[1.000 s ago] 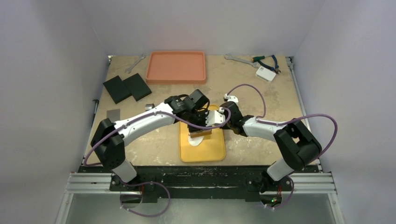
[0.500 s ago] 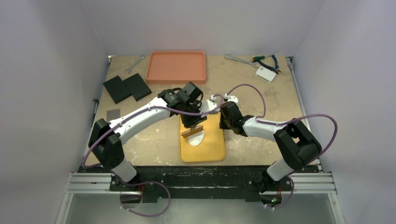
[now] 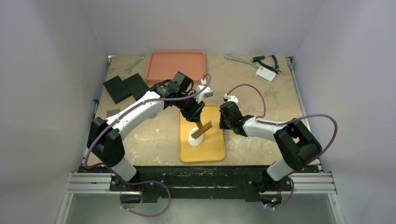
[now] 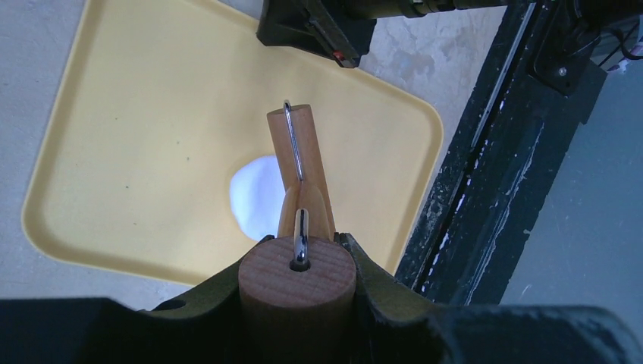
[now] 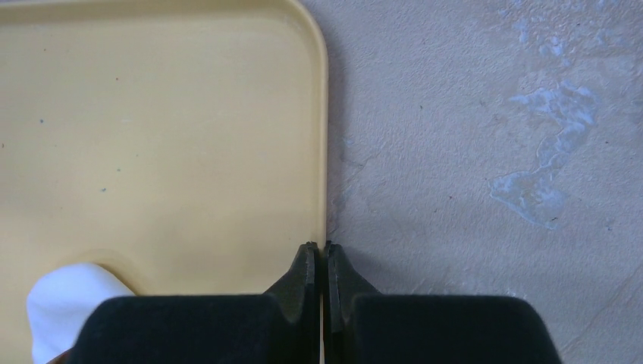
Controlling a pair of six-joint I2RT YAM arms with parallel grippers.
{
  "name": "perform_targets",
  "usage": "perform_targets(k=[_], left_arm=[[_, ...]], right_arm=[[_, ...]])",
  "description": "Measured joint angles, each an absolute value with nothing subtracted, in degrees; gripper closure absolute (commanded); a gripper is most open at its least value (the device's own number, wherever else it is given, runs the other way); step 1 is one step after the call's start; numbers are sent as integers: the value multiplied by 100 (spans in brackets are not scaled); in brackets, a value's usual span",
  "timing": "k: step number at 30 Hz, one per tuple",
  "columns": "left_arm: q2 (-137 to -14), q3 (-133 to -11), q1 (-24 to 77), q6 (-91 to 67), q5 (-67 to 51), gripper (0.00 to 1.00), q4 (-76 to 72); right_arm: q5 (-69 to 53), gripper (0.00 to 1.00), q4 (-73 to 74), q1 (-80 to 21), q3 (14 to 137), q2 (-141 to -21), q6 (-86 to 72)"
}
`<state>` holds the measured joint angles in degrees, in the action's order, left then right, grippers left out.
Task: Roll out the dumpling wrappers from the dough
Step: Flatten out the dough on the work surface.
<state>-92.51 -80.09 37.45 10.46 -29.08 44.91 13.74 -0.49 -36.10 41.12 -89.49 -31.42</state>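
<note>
A flat oval piece of white dough (image 3: 194, 139) lies on the yellow tray (image 3: 210, 149). No separate small round dumpling wrappers show. My left gripper (image 3: 196, 117) is shut on the handle of a wooden rolling pin (image 3: 202, 129) and holds it tilted just above the dough. In the left wrist view the pin (image 4: 300, 163) hangs over the dough (image 4: 254, 196), its handle clamped in that gripper (image 4: 297, 262). My right gripper (image 3: 222, 122) is shut on the tray's right rim (image 5: 324, 152), as its wrist view shows (image 5: 326, 247). The dough's edge (image 5: 68, 292) shows there at lower left.
An orange tray (image 3: 176, 66) stands at the back. Two black pads (image 3: 126, 87) and a grey square (image 3: 113, 113) lie at the left. Wrenches (image 3: 237, 59), pliers (image 3: 267, 60) and a white box (image 3: 265, 73) lie at the back right.
My left gripper has lifted the rolling pin off the dough, drawn back toward the far side and turned it so it hangs tilted. The right gripper has stayed on the tray rim.
</note>
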Motion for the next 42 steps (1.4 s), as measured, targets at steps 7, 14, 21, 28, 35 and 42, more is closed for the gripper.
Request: perform_targets(k=[7,14,21,28,35,42], left_arm=[[-9511,-7883,3568,891,-2936,100,4372],[-9832,-7721,3269,803,-2952,100,4189],[-9714,-7557,3111,836,-2967,100,4091],[-9638,-7441,3009,871,-2976,100,3997],[-9592,-7413,3295,947,-2851,100,3898],[-9592,-7424,3249,1013,-2836,100,3913]], right_arm=[[1374,100,-49,-3610,4112,-8949,-3140],[1372,100,-51,-3610,4112,-8949,-3138],[1369,100,-56,-3610,4112,-8949,-3135],[1347,100,-73,-3612,4112,-8952,-3142],[1345,100,-71,-3612,4112,-8952,-3142],[1347,100,-71,-3610,4112,-8952,-3142]])
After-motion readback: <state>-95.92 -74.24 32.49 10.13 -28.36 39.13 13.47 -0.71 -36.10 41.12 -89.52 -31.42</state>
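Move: The white dough lies nearly under the left hand: about 1 cm ahead, 1 cm to its left and 14 cm below, with the held wooden roller raised just off it. The middle of the yellow tray is about 2 cm ahead of that hand, 2 cm to its right and 15 cm below. From the right hand, shut on the tray's right edge, the dough is about 11 cm to the left, 5 cm back and 1 cm below. Down first, the left hand lowers the held roller about 5 cm onto the dough while easing some 2 cm forward and left. Keeping that height, it rolls about 2 cm farther forward-left across the dough, comes 1.5 cm back to the right and towards the base, then just starts forward-left again. Its grip holds; the right fingers stay still on the tray's edge. ##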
